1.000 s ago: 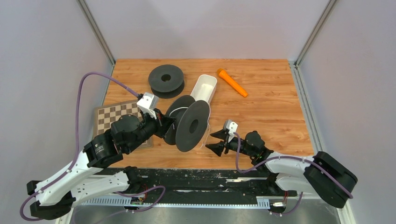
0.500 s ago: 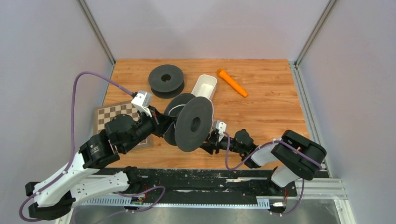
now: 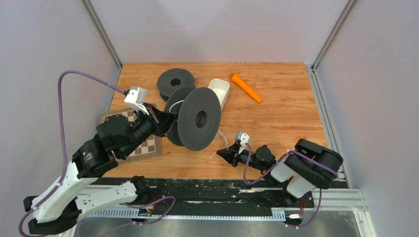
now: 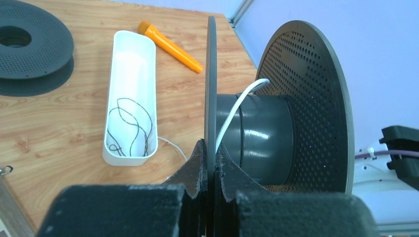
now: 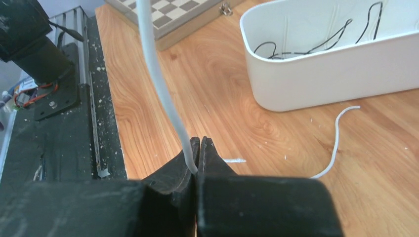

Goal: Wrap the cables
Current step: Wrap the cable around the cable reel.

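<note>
My left gripper (image 3: 165,121) is shut on the thin rim of one flange of a black spool (image 3: 197,118) and holds it raised and on edge; in the left wrist view its jaws (image 4: 211,148) pinch that flange (image 4: 211,74). The whitish cable (image 4: 237,108) comes off the spool's hub (image 4: 262,133). My right gripper (image 3: 220,154) is low near the table's front edge, shut on this cable (image 5: 158,79), which rises from its jaws (image 5: 200,143). The cable's loose end (image 5: 336,143) lies on the wood. The dark cable (image 4: 129,123) lies coiled in a white tray (image 3: 220,89).
A second black spool (image 3: 175,84) lies flat at the back left. An orange marker (image 3: 245,87) lies at the back, right of the tray. A chessboard (image 3: 118,123) sits at the left under my left arm. Grey walls surround the table.
My left arm has carried the spool up and to the back left. My right gripper, open a second ago, went to the spool, closed on the whitish cable and drew back toward the front edge.
</note>
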Available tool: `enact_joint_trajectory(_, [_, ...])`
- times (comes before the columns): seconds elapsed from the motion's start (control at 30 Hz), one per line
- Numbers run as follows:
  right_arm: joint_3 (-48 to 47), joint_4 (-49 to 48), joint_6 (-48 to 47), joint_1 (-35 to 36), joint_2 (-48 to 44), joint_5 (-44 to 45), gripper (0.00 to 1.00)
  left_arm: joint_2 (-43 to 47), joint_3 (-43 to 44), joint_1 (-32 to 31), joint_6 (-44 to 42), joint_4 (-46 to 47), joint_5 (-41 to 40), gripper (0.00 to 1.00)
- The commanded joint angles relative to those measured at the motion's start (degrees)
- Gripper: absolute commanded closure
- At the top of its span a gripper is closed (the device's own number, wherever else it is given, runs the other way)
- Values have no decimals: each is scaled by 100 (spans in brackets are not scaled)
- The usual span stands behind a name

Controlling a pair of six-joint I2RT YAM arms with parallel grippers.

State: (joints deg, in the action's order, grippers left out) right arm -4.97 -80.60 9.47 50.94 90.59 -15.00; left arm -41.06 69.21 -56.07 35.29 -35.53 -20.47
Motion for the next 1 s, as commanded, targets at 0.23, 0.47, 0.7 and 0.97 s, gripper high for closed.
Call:
enact_joint_trajectory(0.23, [-1199,4080,-537,1508,-2265,980,100,-528,577,274,308,369,-966,100])
enact_joint_trajectory(0.47, [-2208,5913,-328,2361,-3055,1062,100,-782,386,403,794,734,-1608,100])
enact_joint_trajectory(0.7, [-3228,6955,-110,2548,-2855,1078,100,-988,278,444,770,604,-1887,100])
enact_joint_trajectory(0.97, [-3990,6994,166,2571,-2662,306,100,-1052,-215,503,625,298,-2300,100])
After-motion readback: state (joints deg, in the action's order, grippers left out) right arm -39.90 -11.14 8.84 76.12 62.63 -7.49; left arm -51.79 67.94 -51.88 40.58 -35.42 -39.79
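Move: The left hand already pinches one flange of the cable reel; the reel's middle lies about 6 cm to its right and 2 cm ahead, level in height. From the right hand, shut on the cable, the reel is some 30 cm above, 7 cm left and 2 cm ahead. Far below the left hand, the white tray's middle lies 21 cm ahead and 8 cm right; the chessboard lies 11 cm ahead and 26 cm left. Keep the cable pinched in the right gripper and draw it up some 14 cm, back about 11 and left 8, ending below the reel and on its base side. Meanwhile, carry the pinched reel forward about 7 cm with the left gripper, sinking roughly 5 cm and swinging about 25 degrees counter-clockwise. ##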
